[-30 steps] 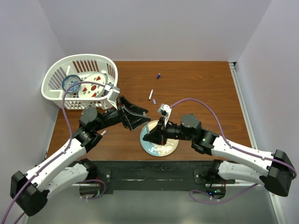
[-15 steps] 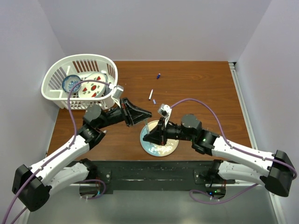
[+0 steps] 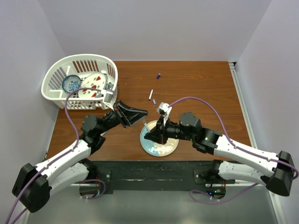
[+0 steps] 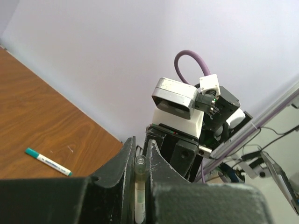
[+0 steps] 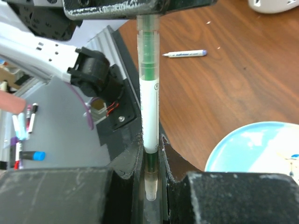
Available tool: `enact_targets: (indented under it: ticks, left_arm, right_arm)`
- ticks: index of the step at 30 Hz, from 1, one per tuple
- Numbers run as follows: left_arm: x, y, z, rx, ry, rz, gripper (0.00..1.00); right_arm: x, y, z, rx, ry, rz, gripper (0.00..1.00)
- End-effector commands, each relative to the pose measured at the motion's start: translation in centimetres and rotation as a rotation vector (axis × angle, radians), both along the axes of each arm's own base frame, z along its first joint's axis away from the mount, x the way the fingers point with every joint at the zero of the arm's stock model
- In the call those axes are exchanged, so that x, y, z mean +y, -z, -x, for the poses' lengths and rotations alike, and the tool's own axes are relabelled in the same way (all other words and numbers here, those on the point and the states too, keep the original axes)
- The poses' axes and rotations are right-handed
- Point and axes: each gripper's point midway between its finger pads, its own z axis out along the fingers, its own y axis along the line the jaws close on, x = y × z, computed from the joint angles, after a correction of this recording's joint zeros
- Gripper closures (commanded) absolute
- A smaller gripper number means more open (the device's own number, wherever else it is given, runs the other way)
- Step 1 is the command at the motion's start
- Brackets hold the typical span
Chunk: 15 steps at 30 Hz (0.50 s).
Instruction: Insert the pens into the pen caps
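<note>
A white pen (image 5: pixel 150 107) with a green translucent section hangs in the air between both grippers, over the plate's far left edge (image 3: pixel 145 125). My right gripper (image 5: pixel 151 154) is shut on its lower end, where a dark green part and a clear tip sit between the jaws. My left gripper (image 4: pixel 140 161) is shut on the other end, whose clear round tip (image 4: pixel 140 163) faces the camera. In the top view the left gripper (image 3: pixel 141 113) and the right gripper (image 3: pixel 149 135) point at each other. A loose pen (image 3: pixel 151 94) and two small caps (image 3: pixel 154 101) (image 3: pixel 159 75) lie on the table beyond.
A round cream plate with a pale blue part (image 3: pixel 161 149) sits under the right gripper, near the table's front edge. A white basket (image 3: pixel 56 77) holding dishes stands at the back left. Two other loose pens show in the wrist views (image 4: pixel 48 161) (image 5: pixel 185 53), one in each.
My left gripper has sunk a little and shut on the free end of the pen that the right gripper was holding. The right arm barely moved.
</note>
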Motion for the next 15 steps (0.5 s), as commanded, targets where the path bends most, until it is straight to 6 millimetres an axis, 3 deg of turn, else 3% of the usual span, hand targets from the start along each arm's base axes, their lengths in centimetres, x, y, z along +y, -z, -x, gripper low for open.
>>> enact_targets:
  ticks: [1,5,13,15]
  left_arm:
    - [-1.0,5.0,3.4,0.140,0.198,-0.084,1.00]
    - [-1.3,6.5,3.5,0.174,0.224,-0.098,1.00]
    - [-1.6,10.0,3.3,0.251,0.206,-0.153,1.00]
    - [-1.7,10.0,3.4,0.249,0.209,-0.146,1.00]
  right_arm:
    - [-0.8,-14.7,-7.1,-0.309,0.274,-0.314,1.00]
    - [-0.4,-16.7,-8.5,-0.346,0.290,-0.323,1.00]
    - [-1.0,-18.7,-12.6,-0.382,0.333,-0.330,1.00]
    - [-0.7,-18.8,-13.2,-0.390,0.331,-0.321,1.00]
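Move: The green pen, its upper end already in the clear cap that the left fingers grip, has its middle about 3 cm behind and 4 cm below the left hand. From the right hand, which holds its lower end, that middle is about 2 cm ahead and 3 cm above. The plate lies some 6 cm ahead, 6 cm to the right and 20 cm below the right hand; a small loose cap is roughly 28 cm ahead, 4 cm right and 20 cm below. The capped pen is carried forward over the plate by both hands at once, about 5 cm, sinking a couple of centimetres after a level start. Both keep their pinch, left on the cap and right on the lower end; the right hand rolls some 10 degrees so the pen's top leans left, while the left wrist swings about as much counter-clockwise. ##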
